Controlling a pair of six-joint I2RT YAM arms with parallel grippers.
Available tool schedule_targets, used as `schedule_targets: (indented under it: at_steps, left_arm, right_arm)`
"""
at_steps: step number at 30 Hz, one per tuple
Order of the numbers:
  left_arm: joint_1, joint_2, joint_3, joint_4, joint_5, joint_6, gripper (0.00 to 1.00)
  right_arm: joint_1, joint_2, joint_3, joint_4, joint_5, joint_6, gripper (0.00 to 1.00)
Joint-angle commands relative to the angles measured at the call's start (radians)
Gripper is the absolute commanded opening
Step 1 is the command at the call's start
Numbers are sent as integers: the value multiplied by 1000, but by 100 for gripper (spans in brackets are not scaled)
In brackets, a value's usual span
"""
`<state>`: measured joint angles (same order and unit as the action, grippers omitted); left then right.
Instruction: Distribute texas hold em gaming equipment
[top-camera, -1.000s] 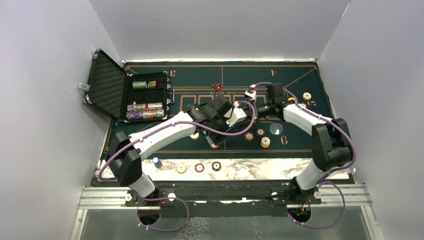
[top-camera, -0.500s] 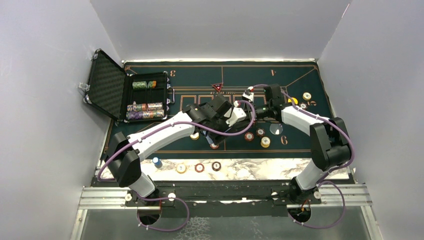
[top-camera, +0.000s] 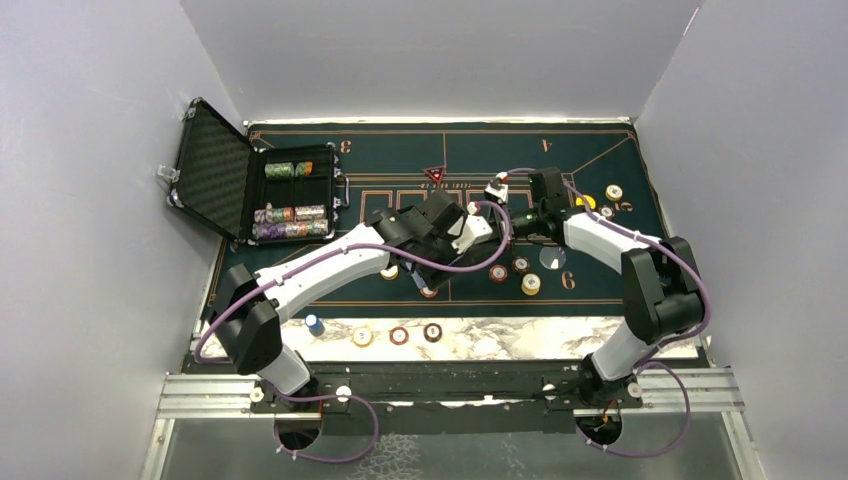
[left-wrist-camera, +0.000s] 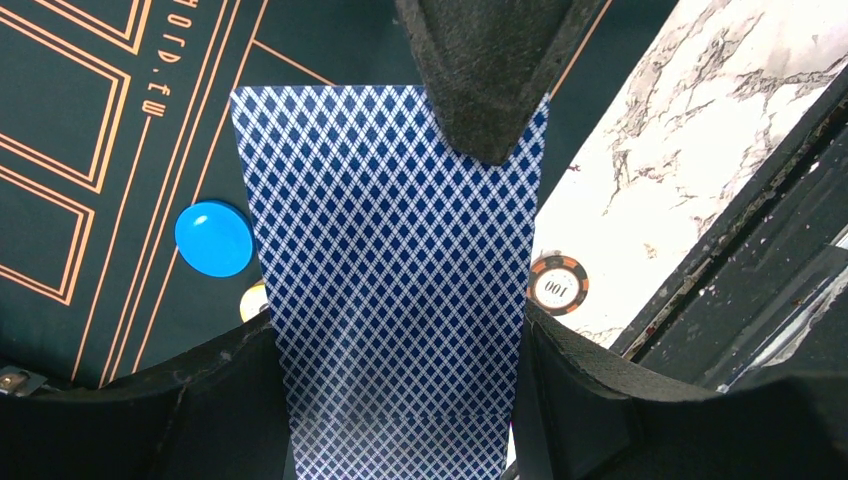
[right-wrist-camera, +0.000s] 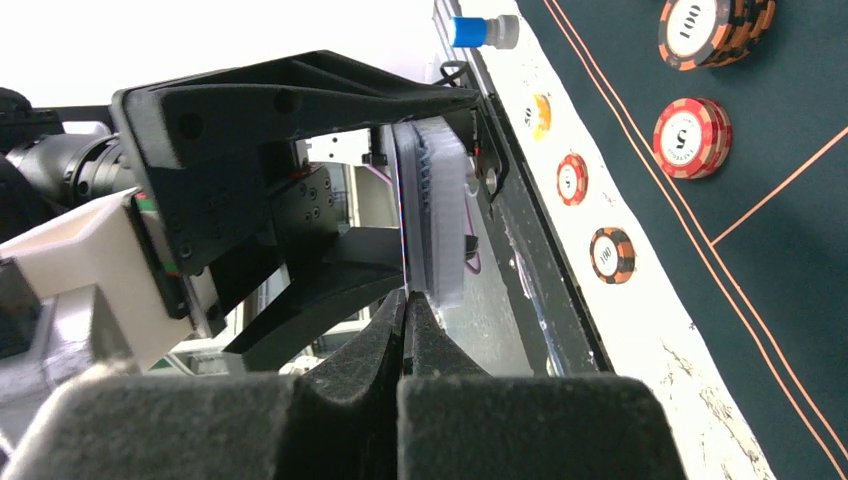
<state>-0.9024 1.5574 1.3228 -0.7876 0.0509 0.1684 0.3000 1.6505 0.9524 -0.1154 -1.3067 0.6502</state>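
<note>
My left gripper (left-wrist-camera: 400, 400) is shut on a deck of blue-backed playing cards (left-wrist-camera: 390, 270), held above the mat. In the right wrist view the deck (right-wrist-camera: 435, 220) stands edge-on. My right gripper (right-wrist-camera: 408, 300) is shut, its fingertips (left-wrist-camera: 487, 90) pinching the far edge of the deck's top card. In the top view both grippers meet over the middle of the mat, left gripper (top-camera: 478, 228) and right gripper (top-camera: 510, 222). Round chips (top-camera: 498, 273) and a clear disc (top-camera: 552, 257) lie near them. A red triangular marker (top-camera: 434, 174) lies farther back.
The open black case (top-camera: 250, 185) with chip rows stands at the back left. Three chips (top-camera: 399, 335) and a blue-capped piece (top-camera: 314, 323) rest on the marble strip (top-camera: 500, 335). A blue disc (left-wrist-camera: 213, 238) lies on the green mat (top-camera: 590, 150) under the deck.
My right gripper has shifted slightly left to the deck and its jaws have closed on the top card's edge. The left arm and the deck have stayed put.
</note>
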Motion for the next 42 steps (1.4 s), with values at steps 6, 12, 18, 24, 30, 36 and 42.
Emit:
schedule_targets:
  at_steps: [6,12,18,24,30,36,42]
  left_arm:
    - [16,-80,-44,35,-51,-26,0]
    - [24,-104,-63,36,-68,-31,0]
    - [39,-141,-96,34,-87,-57,0]
    - [60,-157,-111,2,-109,-78,0]
    - [81,-163,-93,-36,-133,-113,0]
    - [94,-147,-7,-114,-161,-164,0]
    - [102,-144,79,-196,-178,-204,0]
  right_arm:
    - [-37,-82,25,-86,-23,-85,1]
    - [-85,-108,52,-125,-34,-126,1]
    - [-133,-121,115,-181,-3,-194,1]
    - [-160,-111,164,-149,37,-171,1]
    - [-190,-48,232,-185,153,-216,1]
    - [-116,229,432,-381,141,-434,1]
    - [119,565,791,-543,16,-541,1]
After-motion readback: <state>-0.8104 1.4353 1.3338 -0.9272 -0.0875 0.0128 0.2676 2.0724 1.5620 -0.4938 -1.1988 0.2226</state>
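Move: The right fingers are already shut on the end of a card of the blue deck; the deck's middle lies some 7 cm to their left, 3 cm back and slightly lower. From the right hand, the middle card box is about 9 cm ahead and 6 cm left, and the red triangle 16 cm ahead and 8 cm left, both roughly 15 cm below. The left hand has the deck in its fingers; the blue disc lies about 7 cm left, 3 cm ahead and 14 cm below it. Keeping its pinch on the card, the right hand draws it off the deck, first up about 5 cm and slightly right, then swings quickly forward, some 12 cm in all, towards the red triangle, finally turning sharply left and down, fingers still shut. The left hand keeps hold of the deck and shifts about 6 cm left, turning some 15 degrees counter-clockwise and rising 3 cm at the last. ##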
